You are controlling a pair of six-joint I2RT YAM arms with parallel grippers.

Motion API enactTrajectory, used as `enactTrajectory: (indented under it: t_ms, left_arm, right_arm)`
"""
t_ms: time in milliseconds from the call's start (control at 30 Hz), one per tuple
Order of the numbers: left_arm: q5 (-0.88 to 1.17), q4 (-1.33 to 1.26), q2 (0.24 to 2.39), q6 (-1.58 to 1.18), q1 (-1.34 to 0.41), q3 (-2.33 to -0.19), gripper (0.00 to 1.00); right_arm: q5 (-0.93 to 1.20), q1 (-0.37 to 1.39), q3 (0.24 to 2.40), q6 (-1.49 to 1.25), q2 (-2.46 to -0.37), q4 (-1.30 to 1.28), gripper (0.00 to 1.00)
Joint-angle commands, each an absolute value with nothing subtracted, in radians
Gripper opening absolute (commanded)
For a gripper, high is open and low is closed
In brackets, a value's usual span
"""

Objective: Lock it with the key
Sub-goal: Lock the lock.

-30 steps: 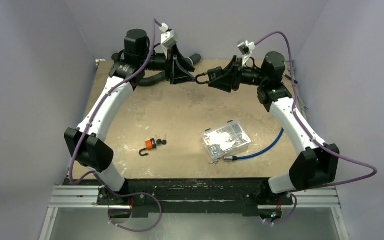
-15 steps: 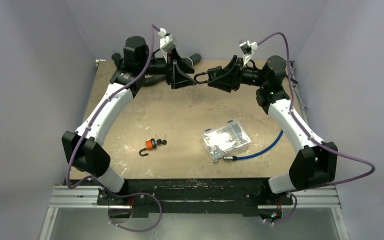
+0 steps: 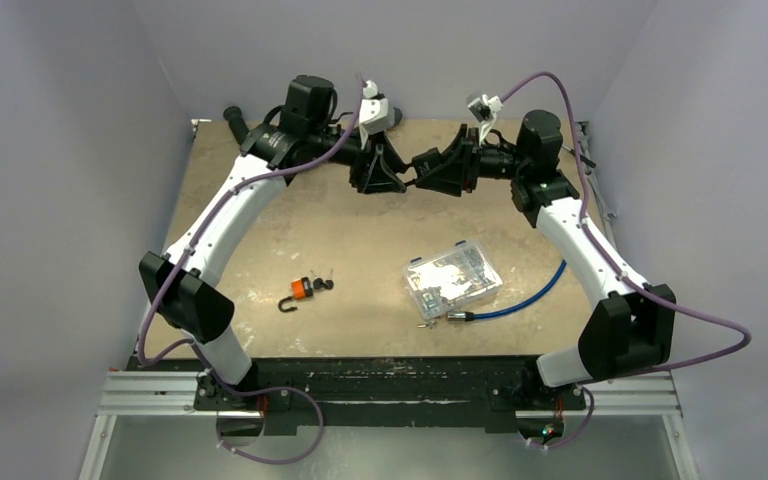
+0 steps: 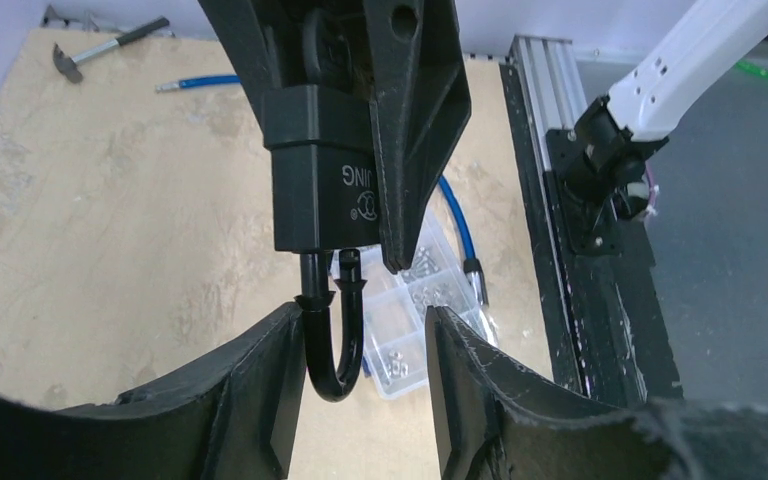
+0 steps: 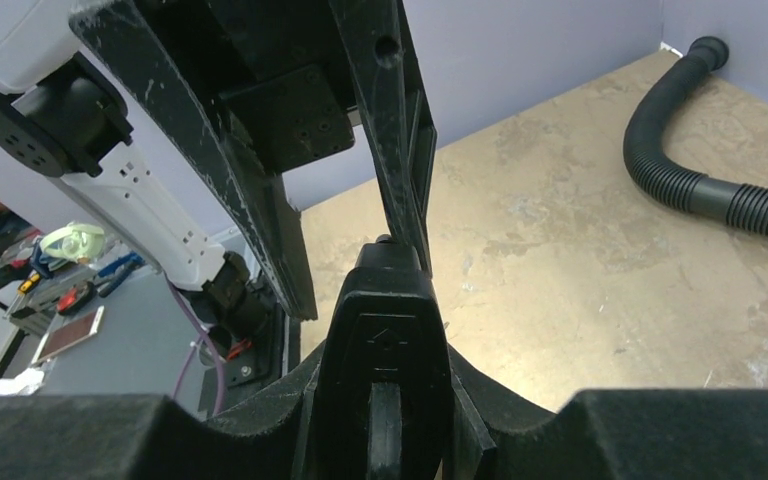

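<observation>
My right gripper (image 5: pixel 388 400) is shut on the body of a black padlock (image 5: pixel 388 340), held in the air over the back of the table (image 3: pixel 360 240). In the left wrist view the padlock (image 4: pixel 320 170) hangs from the right gripper's fingers (image 4: pixel 420 120), with its shackle (image 4: pixel 332 350) pointing down. My left gripper (image 4: pixel 360 345) is open around that shackle: the shackle lies against the left finger and a gap stays to the right finger. From above, the two grippers (image 3: pixel 400 180) (image 3: pixel 432 168) meet tip to tip. A small dark key (image 3: pixel 325 284) lies on the table.
An orange padlock (image 3: pixel 302 290) lies beside that key at the front left. A clear box of screws (image 3: pixel 452 280) and a blue cable (image 3: pixel 525 297) sit at the front right. A black corrugated hose (image 5: pixel 720 190) and a hammer (image 4: pixel 110 48) lie near the table's edges.
My left arm has swung right, bringing its fingers over the shackle, and its jaws have narrowed. The right gripper has kept its hold on the padlock and shifted slightly.
</observation>
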State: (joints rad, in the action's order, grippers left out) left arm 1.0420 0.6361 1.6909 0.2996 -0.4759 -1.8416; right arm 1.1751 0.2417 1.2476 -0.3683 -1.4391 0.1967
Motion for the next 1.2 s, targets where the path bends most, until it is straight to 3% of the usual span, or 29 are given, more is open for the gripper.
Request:
enactTrajectory:
  t_ms: [0,267,433,800,867,1000,1033,1067,1167]
  left_arm:
    - [1.015,0.756,1.702,0.43,-0.494,-1.887,0.48]
    - [1.003,0.739,1.706,0.418,-0.495,-1.861,0.49]
    - [1.009,0.741,1.71,0.42,-0.498,-1.862,0.38]
    - [0.986,0.749,1.722,0.432,-0.506,-1.862,0.36]
    - [0.988,0.746,1.724,0.432,-0.506,-1.864,0.3]
    - [0.985,0.759,1.723,0.441,-0.506,-1.875,0.0]
    - [0.985,0.766,1.721,0.45,-0.505,-1.878,0.0]
    - [0.984,0.774,1.718,0.459,-0.505,-1.879,0.0]
    - [0.978,0.809,1.71,0.501,-0.496,-1.879,0.0]
  right_arm:
    - [1.195,0.253,1.322,-0.296,-1.39,0.203,0.0]
    - [1.207,0.268,1.312,-0.256,-1.375,0.17,0.0]
    - [1.207,0.27,1.311,-0.253,-1.374,0.171,0.0]
    - [1.212,0.276,1.306,-0.276,-1.375,0.203,0.0]
    - [1.214,0.277,1.303,-0.277,-1.375,0.205,0.0]
    - [1.225,0.279,1.296,-0.269,-1.374,0.206,0.0]
    - [1.236,0.279,1.297,-0.261,-1.374,0.2,0.0]
    - [1.248,0.278,1.303,-0.241,-1.377,0.183,0.03]
    - [1.267,0.277,1.35,-0.077,-1.387,-0.034,0.3]
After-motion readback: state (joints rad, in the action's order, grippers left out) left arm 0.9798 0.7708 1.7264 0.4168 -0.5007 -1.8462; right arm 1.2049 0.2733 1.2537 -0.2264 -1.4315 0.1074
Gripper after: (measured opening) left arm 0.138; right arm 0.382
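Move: The lock's shackle points at my open left hand, just off the fingertips: about 1 cm to the right, 2 cm ahead and 2 cm below. The lock body, held in my right fingers, is some 4 cm farther right than the shackle, level with it fore and aft and in height. The parts box lies about 12 cm right, 8 cm back and 33 cm below my left hand. From my right hand, the shackle is roughly 5 cm left, straight across, and 1 cm lower. I sink my left hand about 3.5 cm around the lock's shackle, tipping the fingers some 5 degrees further down, then close them from half open until the pads pinch its bend. My right hand keeps its grip on the lock body and eases about 1 cm back and 1 cm left, bringing the shackle in between those fingers. ##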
